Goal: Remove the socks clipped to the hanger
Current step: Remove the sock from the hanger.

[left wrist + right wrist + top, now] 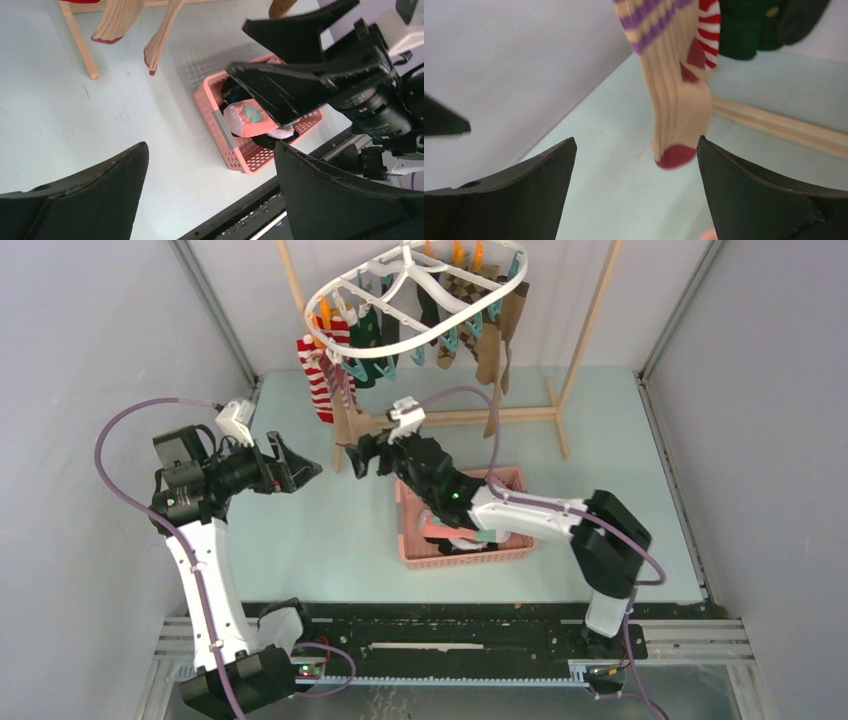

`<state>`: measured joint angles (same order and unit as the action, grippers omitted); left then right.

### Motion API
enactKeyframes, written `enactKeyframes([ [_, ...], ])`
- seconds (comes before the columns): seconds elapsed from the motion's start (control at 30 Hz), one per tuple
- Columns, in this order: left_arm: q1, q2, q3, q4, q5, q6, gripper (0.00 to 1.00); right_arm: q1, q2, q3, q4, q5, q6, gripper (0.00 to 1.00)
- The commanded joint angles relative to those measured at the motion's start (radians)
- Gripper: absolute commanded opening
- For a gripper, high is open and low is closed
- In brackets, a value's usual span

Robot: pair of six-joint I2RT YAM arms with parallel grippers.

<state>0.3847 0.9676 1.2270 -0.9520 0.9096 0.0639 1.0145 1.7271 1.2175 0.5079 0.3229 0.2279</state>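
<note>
The hanger (420, 300), a white oval ring with teal and orange pins, hangs at the back in the top view. Several socks are clipped to it, among them a red-and-white striped one (318, 380), a dark green one (365, 345) and tan-brown ones (497, 340). My right gripper (357, 458) (636, 140) is open and empty. A tan sock with purple stripes and a red toe (676, 110) hangs just ahead of it, near the right finger and untouched. My left gripper (300, 456) (210, 147) is open and empty, left of the right one.
A pink basket (415, 545) (220, 135) under the right arm holds a pink sock (245, 117) and dark ones. The light wooden rack frame (470, 417) (774, 125) stands behind. The right gripper's fingers (300, 85) reach into the left wrist view. Grey walls enclose both sides.
</note>
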Motion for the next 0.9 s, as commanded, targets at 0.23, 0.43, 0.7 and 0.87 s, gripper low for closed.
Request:
enactKeyframes([
  [0.23, 0.042, 0.018, 0.049, -0.076, -0.006, 0.068, 1.0, -0.047, 0.374, 0.53, -0.096, 0.182, -0.106, 0.92],
  [0.43, 0.042, 0.007, 0.076, -0.115, -0.019, 0.099, 1.0, -0.059, 0.441, 0.602, -0.101, 0.216, -0.147, 0.59],
  [0.7, 0.042, -0.001, 0.068, -0.126, 0.004, 0.105, 1.0, -0.043, 0.296, 0.377, 0.053, -0.012, -0.163, 0.0],
  [0.87, 0.042, -0.014, 0.028, -0.127, 0.082, 0.123, 1.0, -0.076, 0.095, 0.175, 0.097, -0.323, -0.006, 0.0],
])
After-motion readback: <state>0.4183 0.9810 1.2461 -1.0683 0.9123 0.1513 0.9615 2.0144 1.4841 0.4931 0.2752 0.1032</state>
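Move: The nearest beige sock with purple stripes hangs about 11 cm ahead of the right hand and 5 cm to its left, roughly level with it. The red-and-white striped socks hang some 7 cm beyond that sock, 4 cm farther left and a little higher. The pink basket lies about 20 cm to the right of the right hand, 2 cm back and 25 cm below. From the left hand the beige sock is about 13 cm ahead and 8 cm to the right, at about its height. The right hand's fingertips pinch the hanging beige sock: wide open, the hand reaches about 11 cm forward and 5 cm left to it. The fingers shut fully on the cloth at the far end of the reach as the hand sinks a little. Then, keeping its grip, the hand pulls about 5 cm straight back and slightly down, away from the hanger. ##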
